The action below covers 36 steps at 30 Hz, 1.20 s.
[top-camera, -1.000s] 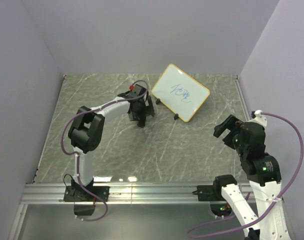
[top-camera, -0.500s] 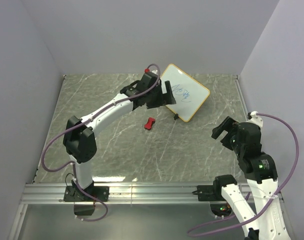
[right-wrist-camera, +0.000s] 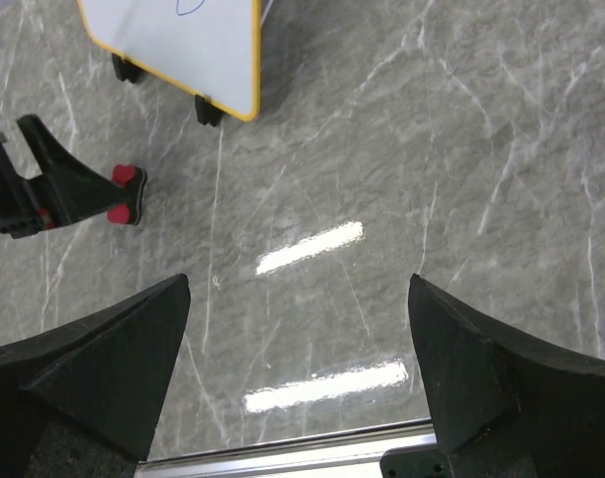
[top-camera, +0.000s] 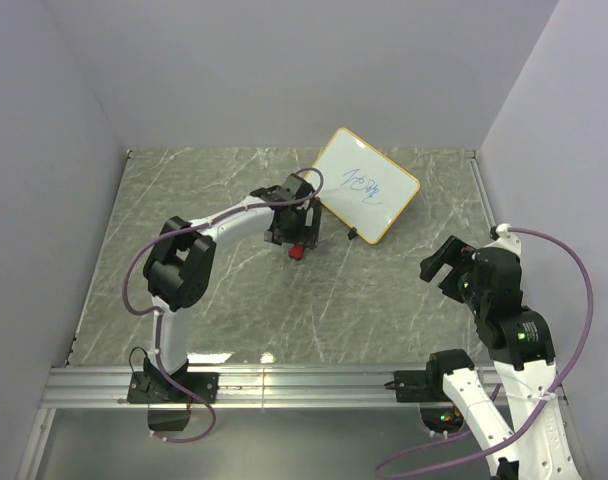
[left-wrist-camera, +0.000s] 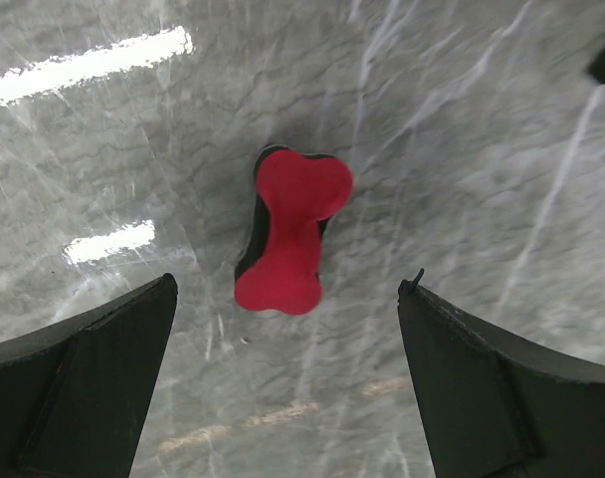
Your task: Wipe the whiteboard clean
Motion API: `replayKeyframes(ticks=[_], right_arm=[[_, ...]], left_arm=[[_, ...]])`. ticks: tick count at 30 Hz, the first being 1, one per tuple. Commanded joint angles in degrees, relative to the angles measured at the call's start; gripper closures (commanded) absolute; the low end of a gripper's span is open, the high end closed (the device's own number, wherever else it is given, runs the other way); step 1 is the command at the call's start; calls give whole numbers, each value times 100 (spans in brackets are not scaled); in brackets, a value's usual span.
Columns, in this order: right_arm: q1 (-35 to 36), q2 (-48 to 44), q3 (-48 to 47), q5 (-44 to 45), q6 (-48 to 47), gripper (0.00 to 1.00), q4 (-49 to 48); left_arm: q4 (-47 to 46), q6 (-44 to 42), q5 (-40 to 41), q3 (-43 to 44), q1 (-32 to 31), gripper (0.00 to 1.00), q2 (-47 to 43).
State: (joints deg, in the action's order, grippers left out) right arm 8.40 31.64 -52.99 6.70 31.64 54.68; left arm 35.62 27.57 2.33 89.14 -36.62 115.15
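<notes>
The whiteboard (top-camera: 367, 185) stands tilted on black feet at the back middle of the table, with blue handwriting on it; its lower corner shows in the right wrist view (right-wrist-camera: 183, 40). The small red-and-black eraser (top-camera: 298, 251) lies on the table in front of the board's left end. My left gripper (top-camera: 289, 228) hangs open just above it; in the left wrist view the eraser (left-wrist-camera: 288, 234) lies between the spread fingers of the left gripper (left-wrist-camera: 288, 329), untouched. My right gripper (top-camera: 442, 262) is open and empty, above the table at the right (right-wrist-camera: 299, 289).
The grey marble table (top-camera: 234, 300) ends in a metal rail (top-camera: 284, 385) at the near edge. Plain walls close in the back and both sides. The left arm's gripper (right-wrist-camera: 44, 189) and the eraser (right-wrist-camera: 123, 194) show at the left of the right wrist view.
The left gripper reached to the board's left edge, leaving the eraser on the table, then came back over the eraser, open. The right gripper drifted slightly left.
</notes>
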Motion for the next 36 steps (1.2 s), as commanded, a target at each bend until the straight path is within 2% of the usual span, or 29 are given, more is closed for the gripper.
replayKeyframes(ticks=[1, 16, 18, 22, 26, 28, 36], right_arm=[[39, 0, -159, -20, -123, 4, -80], [39, 124, -159, -204, -17, 7, -238], [39, 97, -115, -204, 9, 7, -282], [38, 167, -106, -195, 27, 7, -229], [39, 176, -45, -222, 70, 7, -264], [38, 159, -10, -222, 62, 7, -273], [30, 211, 35, -274, 71, 7, -300]], left_arm=[[-90, -402, 163, -2, -20, 1, 24], [-90, -683, 330, 129, -38, 9, 482], [-81, -692, 321, 191, -38, 15, 526], [-81, -666, 260, 296, -38, 40, 596], [-28, -665, 329, 384, -47, 44, 614], [-20, -692, 365, 411, -47, 50, 570], [191, -806, 523, 771, -56, 47, 622]])
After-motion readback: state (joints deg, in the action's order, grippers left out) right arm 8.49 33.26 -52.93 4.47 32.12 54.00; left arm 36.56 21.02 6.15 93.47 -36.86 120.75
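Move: The eraser lies red side up almost straight under the left hand, about 2 cm ahead and 4 cm below, between the open fingers. The whiteboard's middle is some 18 cm ahead and 15 cm to the right; its nearer black foot is about 6 cm ahead and 12 cm right, 4 cm down. From the idle right hand the eraser lies roughly 17 cm ahead, 24 cm left and 19 cm below. The left hand sinks about 3.5 cm over the eraser, pinches it across its sides, then rises some 1.5 cm. ##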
